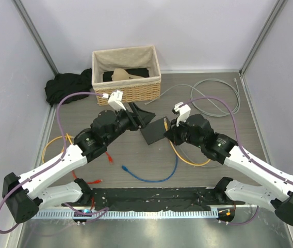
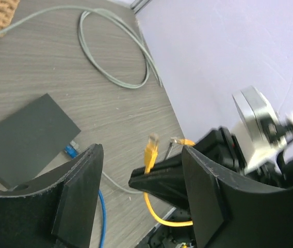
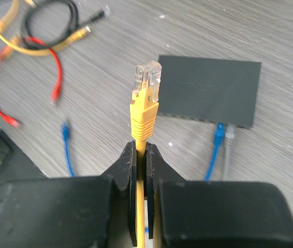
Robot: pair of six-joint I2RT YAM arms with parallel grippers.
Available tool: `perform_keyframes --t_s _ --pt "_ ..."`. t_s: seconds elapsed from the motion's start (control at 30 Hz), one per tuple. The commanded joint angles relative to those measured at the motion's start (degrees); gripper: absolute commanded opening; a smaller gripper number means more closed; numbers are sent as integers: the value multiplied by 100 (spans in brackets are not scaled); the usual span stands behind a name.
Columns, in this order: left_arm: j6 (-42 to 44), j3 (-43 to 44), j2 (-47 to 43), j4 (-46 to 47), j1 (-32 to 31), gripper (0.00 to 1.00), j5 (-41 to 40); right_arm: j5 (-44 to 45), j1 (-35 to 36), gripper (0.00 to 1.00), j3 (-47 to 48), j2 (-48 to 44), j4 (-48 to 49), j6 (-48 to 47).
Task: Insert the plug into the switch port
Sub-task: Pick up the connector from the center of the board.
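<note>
The switch [image 3: 208, 95] lies flat on the wooden table, a blue plug [image 3: 218, 132] and a grey plug [image 3: 230, 133] seated in its near edge. My right gripper [image 3: 141, 147] is shut on the yellow cable just below the yellow plug [image 3: 146, 85], which points up and stands short of the switch's left end. In the left wrist view my left gripper [image 2: 141, 191] is open, its fingers [image 2: 79, 191] standing either side of the right gripper's tips and the plug [image 2: 151, 150], touching neither. From above, both grippers stand apart, one on each side of the switch [image 1: 154, 132].
A wicker basket [image 1: 127, 72] stands at the back, black cloth [image 1: 66, 88] to its left. A grey cable coil [image 1: 213, 98] lies back right. A blue cable [image 1: 151, 175] curves across the front. Loose red, yellow and black cables [image 3: 33, 36] lie left.
</note>
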Motion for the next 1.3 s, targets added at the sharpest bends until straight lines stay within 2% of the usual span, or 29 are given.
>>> perform_keyframes --t_s 0.0,0.07,0.33,0.77,1.07,1.27 --pt "-461 536 331 -970 -8 66 -41 1253 626 1 353 -12 -383 -689" --pt "-559 633 567 -909 -8 66 135 1579 812 1 406 59 -436 -768" --pt "-910 976 1192 -1014 -26 64 759 1966 1164 1 555 305 -462 -935" --pt "-1121 1090 1527 -1040 -149 56 708 2309 1375 1 696 648 -524 -1120" --pt "-1288 1055 1562 -1057 -158 37 655 2432 1437 1 678 754 -524 -1155" --pt "-1236 1003 1606 -1058 -158 13 655 2380 1463 1 652 763 -515 -1103"
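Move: The yellow connector stands out of the right gripper's tips, its middle about 6 cm to the right of the left hand, 4 cm below it and 1 cm farther out. From the right hand it sits 2 cm ahead, 1 cm left and 2 cm up. On the board, some 28 cm below the left hand, lie the black switch, 7 cm ahead and 1 cm right, and the blue plug in its port, 5 cm ahead and 8 cm right. Bring the open left gripper down about 7 cm and 5 cm to the right onto the yellow connector, tipping its fingers down some 20 degrees, then hold it there and close the fingers around the connector's front end. Meanwhile keep the right grip on the cable behind the connector, sink a little under 3 cm and roll that hand's left side down. ##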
